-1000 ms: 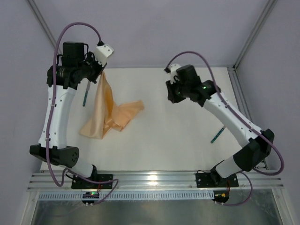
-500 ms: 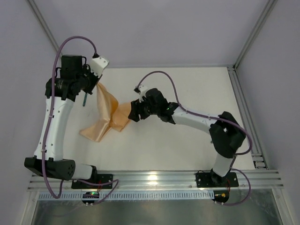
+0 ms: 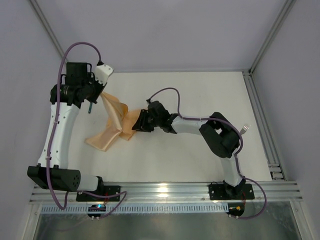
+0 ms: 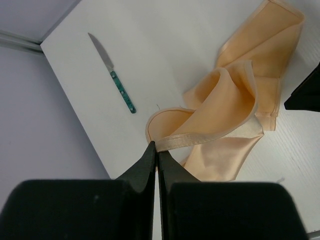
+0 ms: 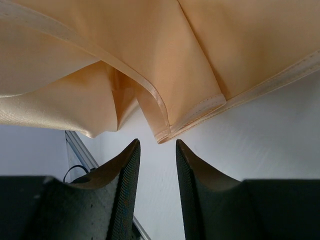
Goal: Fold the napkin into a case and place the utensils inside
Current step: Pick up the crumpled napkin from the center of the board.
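The peach-orange napkin [image 3: 111,131] is half lifted off the white table, with one hemmed edge pinched in my left gripper [image 3: 101,94], which is shut on it [image 4: 156,148]. The cloth [image 4: 235,100] hangs down in loose folds. My right gripper [image 3: 135,125] is low at the napkin's right side and open; a hemmed corner [image 5: 164,134] lies just beyond its fingertips [image 5: 156,145], not between them. The knife [image 4: 113,73], teal handle and silver blade, lies on the table at the far left [image 3: 90,106]. The fork's silver tines [image 3: 245,129] show past the right arm's elbow.
Metal frame rails [image 3: 260,120] border the white table [image 3: 190,155] on the right and at the back. The right arm [image 3: 200,125] stretches across the middle of the table. A grey wall [image 4: 45,135] runs close beside the knife.
My right arm swung from the back right across to the napkin's right corner and dropped low. Its jaws opened wide, then narrowed. The left gripper lowered slightly with the cloth.
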{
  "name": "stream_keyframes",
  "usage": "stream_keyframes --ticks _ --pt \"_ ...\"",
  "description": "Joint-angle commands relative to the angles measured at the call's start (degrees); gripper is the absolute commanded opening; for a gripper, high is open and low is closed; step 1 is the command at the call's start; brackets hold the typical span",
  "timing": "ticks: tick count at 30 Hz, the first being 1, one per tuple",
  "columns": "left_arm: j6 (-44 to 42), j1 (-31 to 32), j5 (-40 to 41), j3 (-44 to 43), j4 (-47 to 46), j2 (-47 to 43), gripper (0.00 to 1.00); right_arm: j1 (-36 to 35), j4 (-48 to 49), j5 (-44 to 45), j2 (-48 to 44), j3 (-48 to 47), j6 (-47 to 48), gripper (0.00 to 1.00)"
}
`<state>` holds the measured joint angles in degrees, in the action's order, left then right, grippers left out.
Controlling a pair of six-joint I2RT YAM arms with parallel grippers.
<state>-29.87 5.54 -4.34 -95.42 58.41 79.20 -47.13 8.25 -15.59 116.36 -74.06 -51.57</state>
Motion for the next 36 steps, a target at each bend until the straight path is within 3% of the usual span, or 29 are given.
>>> stream_keyframes --ticks 1,22,31,34,36 --pt "1.2 -0.1 -1.3 0.1 -2.4 -1.8 0.0 -0.8 2.8 0.6 1.4 -2.6 -6.1 0.38" --pt "1.7 -0.2 -3.4 -0.6 -1.8 -2.4 0.0 -1.2 0.0 3.3 10.7 -9.9 -9.4 0.38" --pt "1.9 -0.2 -3.7 -1.1 -1.4 -2.6 0.0 -0.1 -0.9 3.6 11.5 -11.4 -9.3 0.16" --pt "1.7 -0.1 -3.1 -0.9 -1.0 -2.7 0.0 0.4 -1.2 3.4 10.5 -11.4 -8.3 0.04" --pt "1.4 -0.2 -2.6 -0.7 -0.9 -2.8 0.0 0.8 -1.9 3.4 8.5 -11.2 -6.2 0.04"
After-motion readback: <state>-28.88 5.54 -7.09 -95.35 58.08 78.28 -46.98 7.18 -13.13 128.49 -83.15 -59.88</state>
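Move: The right hand goes for the folded hem corner at the right side of the crumpled napkin, about 3 cm ahead, 3 cm to its left and 6 cm below. The napkin's loose tail lies some 16 cm to that hand's left and 4 cm nearer the base; the knife is roughly 20 cm left and 16 cm ahead. From the left hand, which holds the napkin's raised end, the hem corner is about 15 cm right, 3 cm back and 28 cm below. Down about 5 cm and a little left, the right hand sinks onto the napkin's hem corner, then slides some 2.5 cm forward as its half-open fingers close and pinch the folded hem. Its fingertips tip slightly steeper, by under 10 degrees. The left gripper stays nearly in place, still shut on the raised end. ##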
